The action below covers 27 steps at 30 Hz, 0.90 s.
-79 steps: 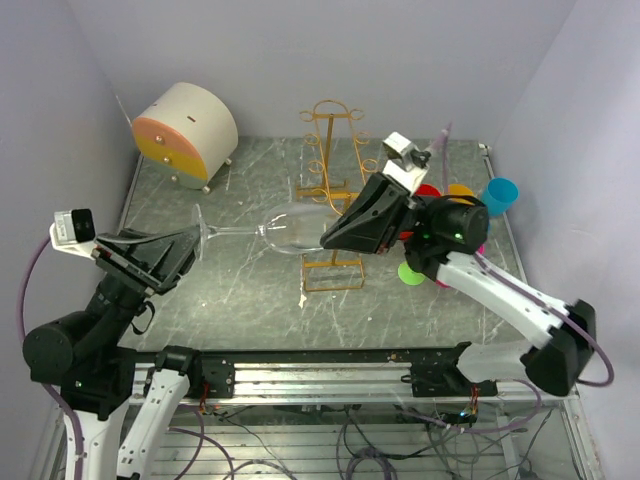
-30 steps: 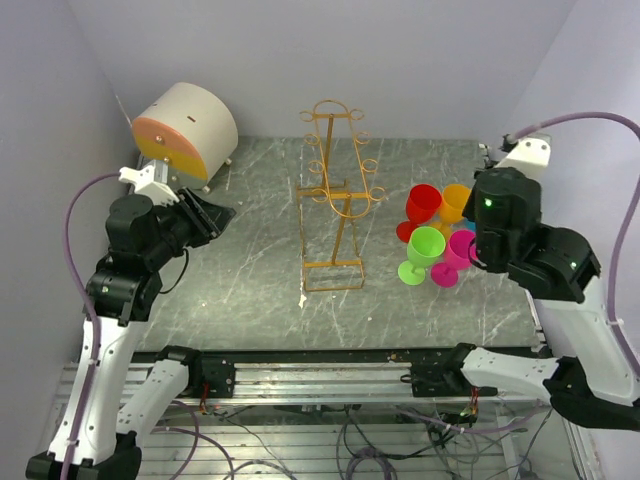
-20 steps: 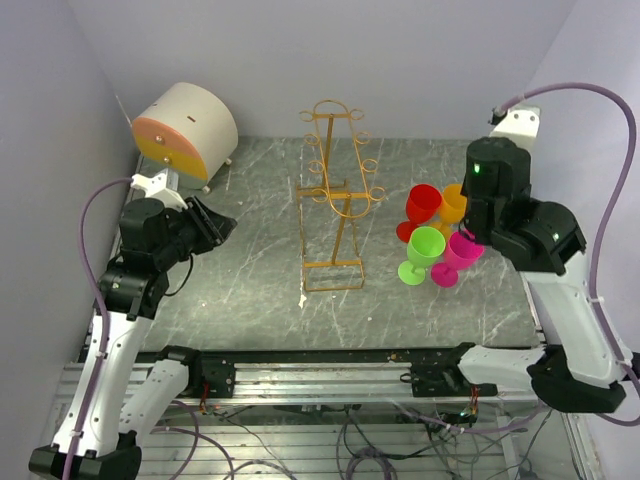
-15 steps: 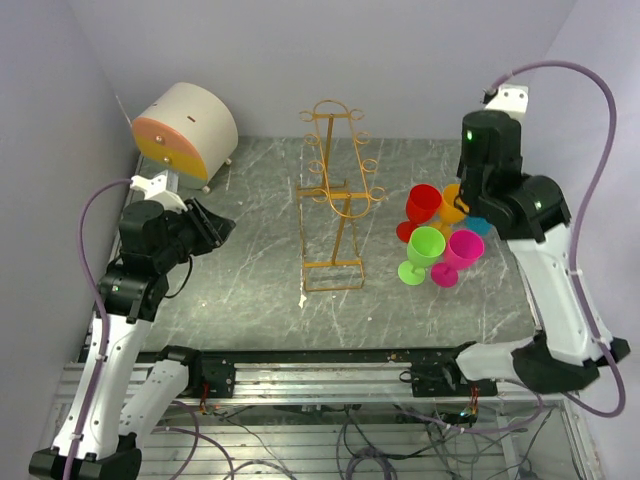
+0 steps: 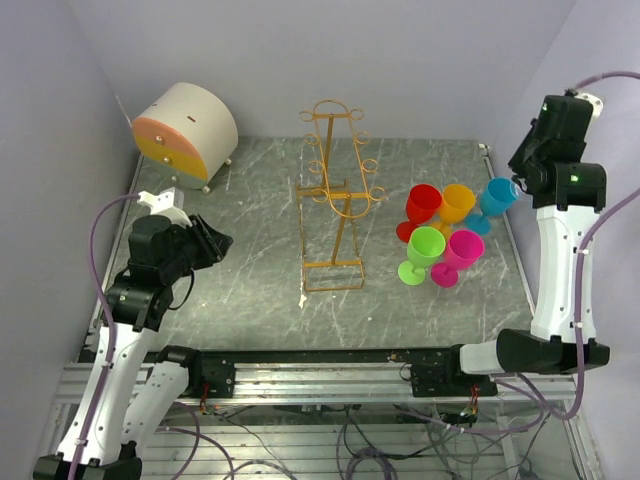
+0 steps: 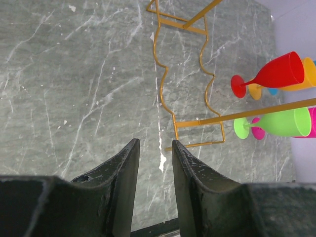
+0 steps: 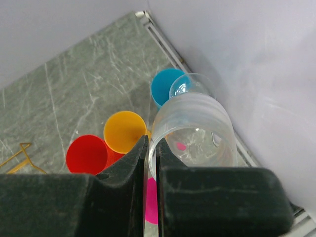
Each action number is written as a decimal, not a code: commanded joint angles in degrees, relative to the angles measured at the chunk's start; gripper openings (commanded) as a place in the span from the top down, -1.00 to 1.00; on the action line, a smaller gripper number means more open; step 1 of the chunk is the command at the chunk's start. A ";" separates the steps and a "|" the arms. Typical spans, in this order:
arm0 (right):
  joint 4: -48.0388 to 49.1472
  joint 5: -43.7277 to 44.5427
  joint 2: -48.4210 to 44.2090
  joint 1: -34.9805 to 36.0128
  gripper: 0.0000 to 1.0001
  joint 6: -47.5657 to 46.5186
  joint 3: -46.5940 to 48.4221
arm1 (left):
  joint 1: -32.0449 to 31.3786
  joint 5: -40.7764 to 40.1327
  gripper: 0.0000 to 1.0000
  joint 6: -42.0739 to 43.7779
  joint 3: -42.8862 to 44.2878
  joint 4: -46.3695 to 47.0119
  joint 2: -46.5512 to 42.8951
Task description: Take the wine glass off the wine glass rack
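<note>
The clear wine glass (image 7: 197, 129) is off the rack. My right gripper (image 7: 152, 141) is shut on its rim, with one finger inside the bowl and one outside. It hangs high near the right wall, above the coloured cups. In the top view the right gripper (image 5: 527, 172) is at the far right and the glass is hard to make out. The golden wine glass rack (image 5: 335, 200) stands mid-table, with nothing hanging on it, and shows in the left wrist view (image 6: 190, 74). My left gripper (image 5: 214, 241) (image 6: 154, 144) is open over the left of the table, holding nothing.
Red (image 5: 423, 203), orange (image 5: 457, 203), green (image 5: 425, 247), pink (image 5: 465, 247) and blue (image 5: 497, 195) plastic goblets cluster right of the rack. A round cream box with an orange face (image 5: 185, 125) sits at the back left. Walls close in on both sides.
My right arm has swung down and back toward the right wall with the glass. The left arm has sunk a good way.
</note>
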 commanded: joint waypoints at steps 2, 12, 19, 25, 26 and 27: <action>1.17 -7.93 -4.35 -6.09 1.00 4.13 -5.35 | 0.29 -1.61 0.14 2.24 -1.87 1.16 -1.16; 4.07 -19.93 -8.80 -17.88 1.00 9.15 -19.25 | 0.30 -2.02 0.13 3.22 -2.20 0.96 -1.31; 7.49 -27.99 -8.85 -21.92 1.00 10.85 -27.30 | 0.34 -1.80 0.12 3.33 -2.15 0.69 -1.67; 10.57 -29.62 -9.27 -22.38 1.00 11.50 -34.13 | 0.35 -1.47 0.12 3.28 -2.19 0.65 -1.77; 11.07 -29.05 -9.36 -22.35 1.00 11.39 -35.02 | 0.35 -1.39 0.12 3.28 -2.25 0.68 -1.72; 11.39 -28.00 -9.51 -22.34 1.00 11.11 -35.85 | 0.35 -1.22 0.12 3.25 -2.24 0.80 -1.70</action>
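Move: The right hand holds the clear wine glass by its rim. The open table spot it is bound for lies about 3 cm back, 3 cm right and 38 cm below. Counted from that hand, some 30 cm lower, the blue glass is 6 cm ahead and 2 cm right, the pink one 7 cm back and 8 cm left, and the orange one 5 cm ahead and 8 cm left. From the left hand, the spot lies roughly 8 cm ahead, 61 cm right and 23 cm below. Still pinching the clear glass at its rim, the right hand lowers the glass about 16 cm towards the open table to the right of the pink glass, drawing back some 4 cm and drifting about 3 cm right. On the way down the wrist rolls nearly 30 degrees, its left side rising, and the fingers tip a little further down; they keep their hold. ##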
